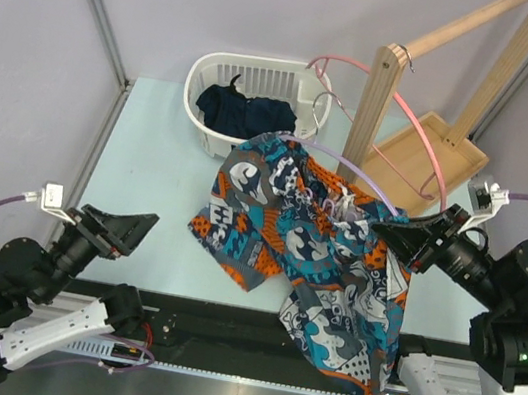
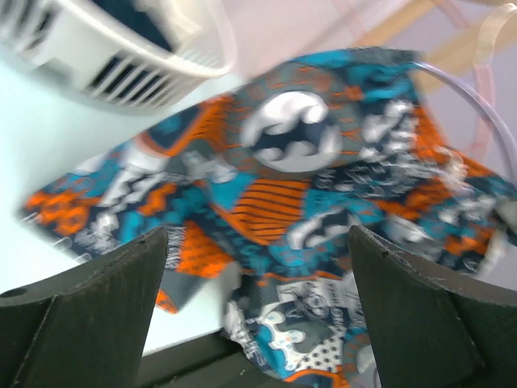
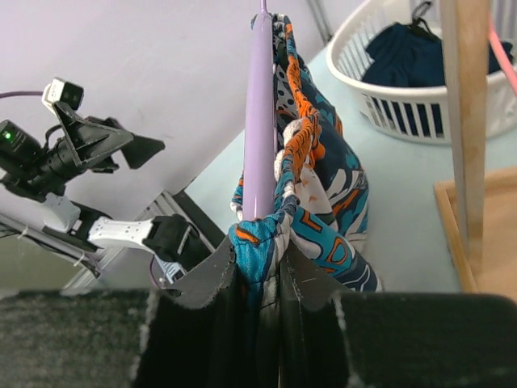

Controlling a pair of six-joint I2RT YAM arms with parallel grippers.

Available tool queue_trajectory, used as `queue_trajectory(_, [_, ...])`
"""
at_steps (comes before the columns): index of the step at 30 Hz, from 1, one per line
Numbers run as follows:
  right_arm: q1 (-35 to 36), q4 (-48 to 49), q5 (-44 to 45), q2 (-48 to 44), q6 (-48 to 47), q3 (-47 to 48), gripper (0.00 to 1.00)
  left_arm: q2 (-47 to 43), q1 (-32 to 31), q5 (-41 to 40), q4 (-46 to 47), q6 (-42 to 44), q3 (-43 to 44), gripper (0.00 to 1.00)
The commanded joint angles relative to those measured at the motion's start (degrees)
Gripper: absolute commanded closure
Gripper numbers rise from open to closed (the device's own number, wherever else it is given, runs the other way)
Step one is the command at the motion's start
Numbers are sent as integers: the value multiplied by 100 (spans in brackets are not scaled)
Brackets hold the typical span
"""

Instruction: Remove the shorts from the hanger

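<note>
The shorts [image 1: 318, 237], in a teal, orange, white and black print, hang on the lavender hanger [image 1: 350, 167]. One end hangs in the air above the table and a leg trails over the near edge. My right gripper [image 1: 391, 235] is shut on a fold of the shorts [image 3: 323, 162] wrapped over the end of the hanger's bar [image 3: 260, 121], and holds that end up. My left gripper [image 1: 133, 228] is open and empty, left of the shorts and apart from them. In the left wrist view the shorts [image 2: 307, 162] lie beyond the open gripper [image 2: 258, 307].
A white laundry basket [image 1: 209, 72] with a dark navy garment [image 1: 243, 113] stands at the back. A wooden rack [image 1: 373, 104] with a pink hanger [image 1: 419, 128] stands at the back right on its wooden base [image 1: 423, 158], close behind the shorts.
</note>
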Motion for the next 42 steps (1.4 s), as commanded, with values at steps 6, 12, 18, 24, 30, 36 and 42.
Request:
queue_trajectory(6, [-5,2350,-1593,848,395,222,100,2194,-27,2465,2707,2655,1720,3])
queue_trajectory(12, [12,3317,-2579,1360,887,222,100,4260,-18,2301,1813,3412,3812,4])
queue_trajectory(18, [117,3432,-2932,1527,915,213,100,5272,-18,2204,1407,3545,4634,7])
queue_trajectory(24, [408,3256,-3020,1615,660,222,100,5579,52,2124,1548,3422,4730,14])
queue_trajectory(30, [531,3353,-3064,1685,668,222,100,5738,245,2247,1610,3299,4616,47])
queue_trajectory(36, [549,3108,-2705,1756,494,222,73,5599,290,1554,1714,3483,4397,100])
queue_trajectory(42, [820,1904,-826,1764,448,222,18,4931,307,130,2390,3633,3747,99])
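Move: The purple hanger's neck is roughly 17 cm ahead of the left hand, 29 cm to its right and 14 cm higher, with the shorts' middle hanging a little nearer, about 12 cm ahead and 32 cm right. The white basket stands some 35 cm ahead and 20 cm right, well below. From the right hand, which holds the hanger's end, the neck is about 14 cm ahead and 12 cm left. Left hand rises and sweeps right, about 18 cm each, and pinches the hanger's neck; right swings left, then opens. ##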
